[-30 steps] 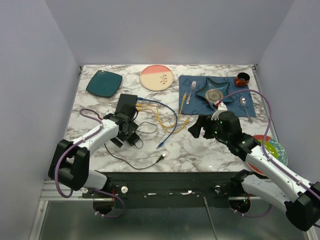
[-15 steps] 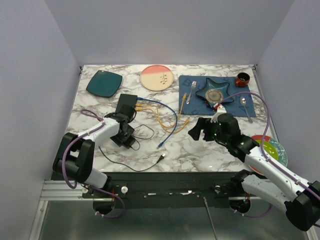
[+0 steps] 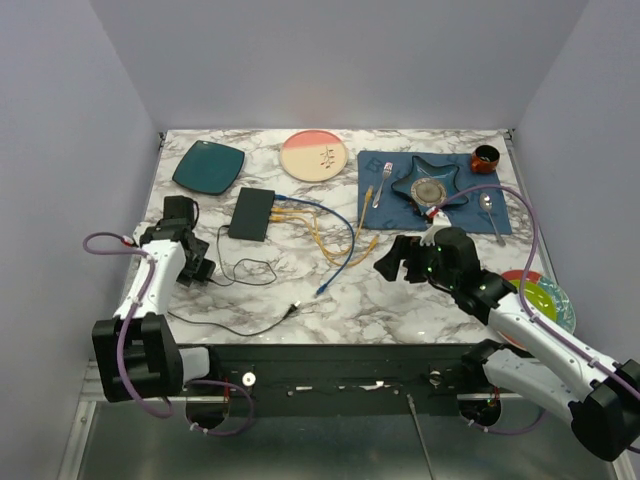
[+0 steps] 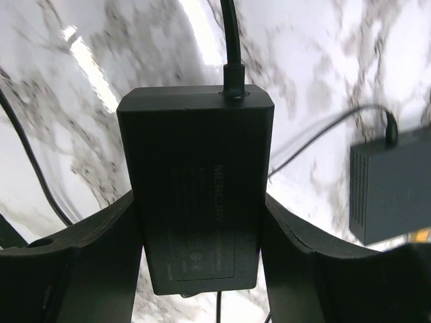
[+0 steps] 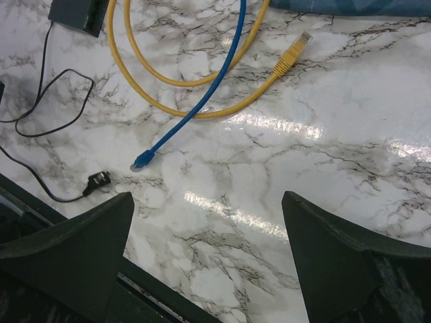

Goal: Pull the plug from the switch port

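The switch (image 3: 251, 214) is a flat black box lying left of the table's middle, with yellow (image 3: 330, 240) and blue (image 3: 345, 250) cables in its right side. It also shows at the right edge of the left wrist view (image 4: 390, 192) with a thin black cord entering it. My left gripper (image 3: 190, 262) is left of the switch and shut on the black power brick (image 4: 199, 188), cords leaving both its ends. My right gripper (image 3: 395, 262) is open and empty over bare marble (image 5: 207, 202). A loose black plug (image 3: 293, 308) lies near the front edge.
A dark teal square plate (image 3: 208, 166) and a pink plate (image 3: 313, 155) are at the back. A blue mat (image 3: 435, 190) holds a star dish, fork and spoon. An orange cup (image 3: 486, 158) and a colourful plate (image 3: 545, 300) are on the right. A loose blue cable end (image 5: 141, 160) and a yellow plug (image 5: 296, 48) lie nearby.
My left arm has swung left, away from the switch, carrying the power brick and dragging its black cord. The loose plug slid left. The right arm has barely moved.
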`<action>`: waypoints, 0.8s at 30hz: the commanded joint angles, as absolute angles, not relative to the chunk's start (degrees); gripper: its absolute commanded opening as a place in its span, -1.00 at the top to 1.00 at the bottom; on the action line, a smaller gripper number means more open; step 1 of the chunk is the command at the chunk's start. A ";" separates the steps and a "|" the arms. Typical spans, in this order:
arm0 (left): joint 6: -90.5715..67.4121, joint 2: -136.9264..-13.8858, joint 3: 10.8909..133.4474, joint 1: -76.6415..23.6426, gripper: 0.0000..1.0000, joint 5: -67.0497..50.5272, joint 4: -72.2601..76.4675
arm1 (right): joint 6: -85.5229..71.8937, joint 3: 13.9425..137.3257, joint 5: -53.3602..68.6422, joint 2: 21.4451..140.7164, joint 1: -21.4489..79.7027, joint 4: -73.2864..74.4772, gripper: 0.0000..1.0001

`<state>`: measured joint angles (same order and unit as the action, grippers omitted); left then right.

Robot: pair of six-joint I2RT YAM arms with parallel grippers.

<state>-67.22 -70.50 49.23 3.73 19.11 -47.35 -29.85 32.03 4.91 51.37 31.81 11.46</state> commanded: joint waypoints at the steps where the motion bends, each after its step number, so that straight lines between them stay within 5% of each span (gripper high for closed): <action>1: -63.46 -75.48 52.03 10.45 0.65 19.43 -48.52 | -30.50 30.85 6.68 51.50 32.08 9.84 -1.00; 11: -57.05 -85.78 54.84 18.63 0.39 12.75 -44.12 | -29.36 29.62 5.10 48.87 32.08 11.69 -1.00; 14: -54.59 -84.82 55.72 18.63 0.07 10.82 -42.54 | -29.36 29.71 5.10 49.57 32.08 11.69 -1.00; 18: -52.12 -84.55 59.58 18.81 -0.71 10.29 -43.77 | -29.53 30.41 5.54 50.89 32.08 11.51 -1.00; 20: -51.59 -84.29 61.61 18.81 -0.95 9.93 -44.91 | -29.53 30.50 5.54 51.24 32.08 11.43 -1.00; 24: -51.24 -82.44 61.35 18.81 -0.98 8.97 -44.65 | -29.71 30.50 5.63 51.59 32.08 10.90 -1.00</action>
<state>-53.28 -85.34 60.82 18.44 11.22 -44.25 -29.95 30.35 5.45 51.27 31.81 11.20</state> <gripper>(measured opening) 0.986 0.998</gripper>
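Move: The left hand already holds the black adapter some 5 cm clear of the table. The bare marble where it will be set down is about 6 cm left, 1 cm back and 6 cm below. The switch sits about 12 cm ahead and 10 cm right; the mains plug lies around 11 cm back and 17 cm right; the thin lead's loop is 2 cm back and 10 cm right. From the right hand, the adapter is about 37 cm left, 2 cm ahead and 6 cm lower. Still gripping the adapter, the left hand carries it about 5 cm left and down onto the bare marble, away from the switch, tilting some 10 degrees on the way. Then the fingers open wide and let go while the hand tilts back and pulls off forward and up, about 5 cm each way. ##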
